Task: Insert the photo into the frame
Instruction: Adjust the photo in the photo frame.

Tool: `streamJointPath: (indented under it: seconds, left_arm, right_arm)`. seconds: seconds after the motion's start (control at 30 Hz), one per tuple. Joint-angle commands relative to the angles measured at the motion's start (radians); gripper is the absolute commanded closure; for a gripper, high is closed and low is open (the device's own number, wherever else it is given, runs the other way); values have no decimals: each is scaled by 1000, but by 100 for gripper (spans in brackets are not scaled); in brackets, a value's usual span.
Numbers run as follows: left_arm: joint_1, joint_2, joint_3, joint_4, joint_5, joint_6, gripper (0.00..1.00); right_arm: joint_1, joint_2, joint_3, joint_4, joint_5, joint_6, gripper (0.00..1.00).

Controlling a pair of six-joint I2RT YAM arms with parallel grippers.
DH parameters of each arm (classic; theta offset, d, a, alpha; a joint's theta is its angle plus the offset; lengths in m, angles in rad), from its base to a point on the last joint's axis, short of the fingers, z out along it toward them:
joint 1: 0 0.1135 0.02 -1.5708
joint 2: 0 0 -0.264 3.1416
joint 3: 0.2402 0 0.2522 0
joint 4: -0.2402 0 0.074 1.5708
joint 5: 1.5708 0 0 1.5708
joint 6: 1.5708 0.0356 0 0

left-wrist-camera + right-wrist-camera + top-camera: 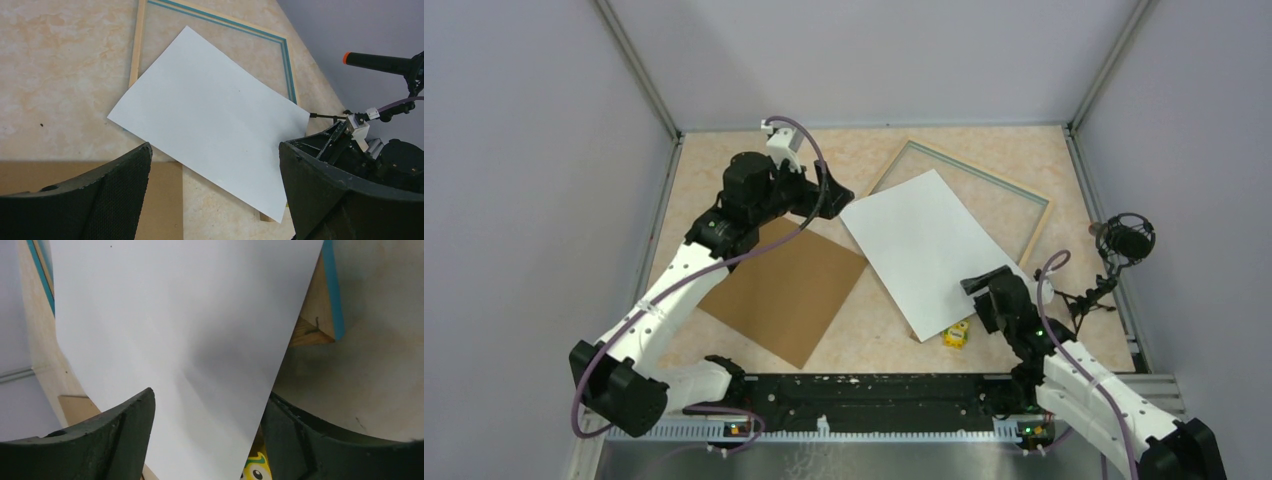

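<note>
The photo (929, 250) lies plain white side up, its picture hidden, slanting across the near-left part of the frame (981, 172). The frame is thin light wood with blue edging and lies flat at the back right. My right gripper (987, 284) is at the photo's near right corner. In the right wrist view its jaws (209, 395) stand apart astride the sheet's edge (175, 330), one finger over the paper and the other at its edge. My left gripper (837, 196) hovers open by the photo's left corner (210, 115), nothing between its fingers (215, 146).
A plain brown backing board (784, 290) lies left of the photo, near the left arm. A small yellow object (956, 335) sits just under the photo's near corner. A black microphone on a stand (1127, 238) is at the table's right edge.
</note>
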Motion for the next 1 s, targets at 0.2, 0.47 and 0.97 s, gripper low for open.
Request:
streamJointPath:
  seconds: [0.2, 0.47, 0.97]
  left_arm:
    - [-24, 20, 43, 56, 24, -8, 2]
    - [-46, 16, 28, 70, -7, 18, 2]
    - [-70, 3, -92, 88, -180, 112, 2]
  right_arm:
    - [7, 52, 43, 169, 48, -30, 58]
    - [7, 171, 112, 218, 89, -125, 94]
    - [-76, 323, 494, -65, 251, -924, 100]
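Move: The near right short edge of the photo, white side up, already lies between the right hand's open fingers; the photo's middle is some 9 cm ahead of that hand and 8 cm to its left, about 2 cm lower. The frame's near corner sits about 6 cm to the hand's right and 1 cm ahead, the yellow owl 6 cm back and 3 cm left. From the left hand, the photo's middle lies roughly 16 cm right, 2 cm ahead and 29 cm below. Easing about 2 cm forward, the right hand shuts its fingers on the photo's near right edge, one above and one beneath, then carries that pinched edge up and forward, some 9 cm higher overall, drifting right while rolling about 35 degrees, its left side dropping. The left hand, open and off the photo, sinks some 3.5 cm late on. ##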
